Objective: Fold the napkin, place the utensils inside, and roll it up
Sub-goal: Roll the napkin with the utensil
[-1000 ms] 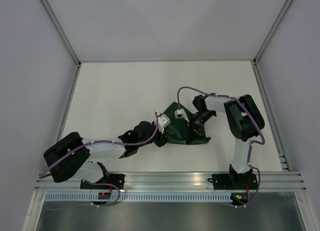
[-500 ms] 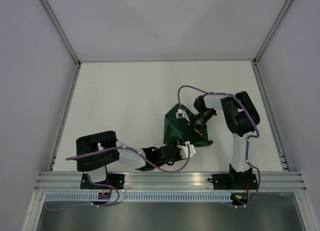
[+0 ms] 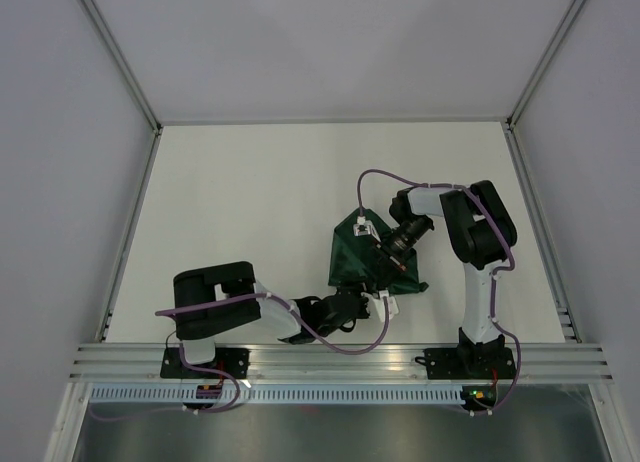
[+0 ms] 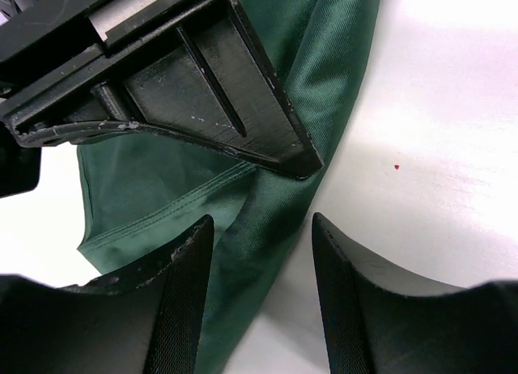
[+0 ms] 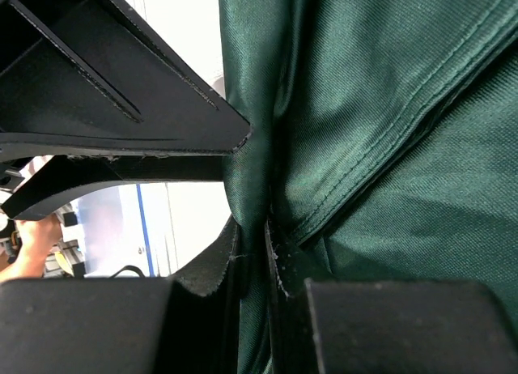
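The dark green napkin (image 3: 352,254) lies bunched and folded on the white table, right of centre. My right gripper (image 3: 380,270) reaches into it from the right and is shut on a raised fold of the napkin (image 5: 388,147), pinched between its fingers (image 5: 279,265). My left gripper (image 3: 372,292) sits at the napkin's near edge, open. In the left wrist view a rolled fold of napkin (image 4: 275,204) lies between its spread fingers (image 4: 188,293), nearer the left one, with nothing squeezed. The right gripper's black finger (image 4: 210,82) hangs just above. The utensils are hidden.
An aluminium rail (image 3: 340,357) with both arm bases runs along the near edge, close behind the left gripper. Grey walls enclose the white table (image 3: 250,192) on three sides. A tiny red speck (image 4: 396,167) marks the table beside the napkin.
The left arm has swung from the napkin's left side round to its near edge, and its gripper has opened. The right gripper kept its hold; the napkin is about as wide as before.
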`<action>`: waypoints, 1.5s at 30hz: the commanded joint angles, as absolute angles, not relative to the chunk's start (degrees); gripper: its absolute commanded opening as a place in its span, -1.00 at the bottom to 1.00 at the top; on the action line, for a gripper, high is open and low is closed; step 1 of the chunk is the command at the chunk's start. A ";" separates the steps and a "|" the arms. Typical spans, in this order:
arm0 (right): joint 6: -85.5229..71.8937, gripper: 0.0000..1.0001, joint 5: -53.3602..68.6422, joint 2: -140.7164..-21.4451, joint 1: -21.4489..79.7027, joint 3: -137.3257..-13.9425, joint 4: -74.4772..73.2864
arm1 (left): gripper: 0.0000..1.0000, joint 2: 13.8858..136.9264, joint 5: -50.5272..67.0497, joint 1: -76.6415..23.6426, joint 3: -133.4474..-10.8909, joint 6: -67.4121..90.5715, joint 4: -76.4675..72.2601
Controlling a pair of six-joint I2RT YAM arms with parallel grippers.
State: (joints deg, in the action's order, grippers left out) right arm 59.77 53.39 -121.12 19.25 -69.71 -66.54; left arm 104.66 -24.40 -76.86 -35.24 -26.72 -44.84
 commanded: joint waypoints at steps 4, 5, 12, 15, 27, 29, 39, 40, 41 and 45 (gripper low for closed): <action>63.63 -0.86 46.58 -124.63 18.81 -70.49 -61.87 | 0.13 105.90 -21.54 -76.64 -35.50 -30.85 -46.07; 63.72 -0.86 46.58 -124.72 18.81 -70.49 -61.79 | 0.11 106.17 -21.19 -76.55 -35.77 -30.68 -45.62; 63.81 -0.87 46.58 -124.98 18.72 -70.66 -62.23 | 0.06 106.44 -16.70 -74.01 -36.56 -26.72 -42.19; 63.98 -0.87 46.67 -125.16 18.72 -70.75 -62.40 | 0.06 106.08 -14.60 -73.30 -36.38 -26.02 -41.23; 64.42 -0.87 47.02 -126.03 18.28 -71.54 -63.46 | -0.47 106.70 -4.49 -70.49 -39.64 -21.80 -29.63; 64.51 -0.87 47.11 -126.04 18.19 -71.63 -63.54 | -0.66 106.70 -1.68 -69.53 -40.34 -20.14 -27.61; 63.46 -0.60 47.55 -124.02 18.11 -71.19 -62.41 | -0.95 107.40 8.42 -66.54 -42.36 -13.89 -19.69; 63.11 -0.44 47.98 -123.23 18.02 -71.19 -62.14 | -0.95 107.32 9.39 -66.10 -42.28 -12.84 -19.60; 62.76 -0.36 48.25 -122.44 17.93 -71.02 -62.05 | -0.95 107.66 10.54 -65.66 -42.54 -12.22 -19.08; 61.00 -0.05 49.22 -115.68 17.23 -71.02 -60.74 | -0.95 108.54 17.29 -63.37 -42.89 -8.97 -18.55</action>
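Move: The napkin roll is held in the right gripper's closed fingers. The place for the left gripper to pinch it lies about 2 cm to that hand's right, level fore and aft and 2 cm below. From the left hand, the roll's right end is some 11 cm to the right and 1 cm back, and the napkin's far corner about 15 cm ahead and 4 cm left, both a little below. Bring the open left gripper about 2.5 cm right and 1 cm down onto the napkin roll beside the right gripper. Shut the fingers on the cloth while tipping them some 20 degrees steeper and turning slightly clockwise. Keep the right gripper pinching, letting it drift about 1 cm right, until the left has closed; then open it and start lifting, just under 1 cm. ##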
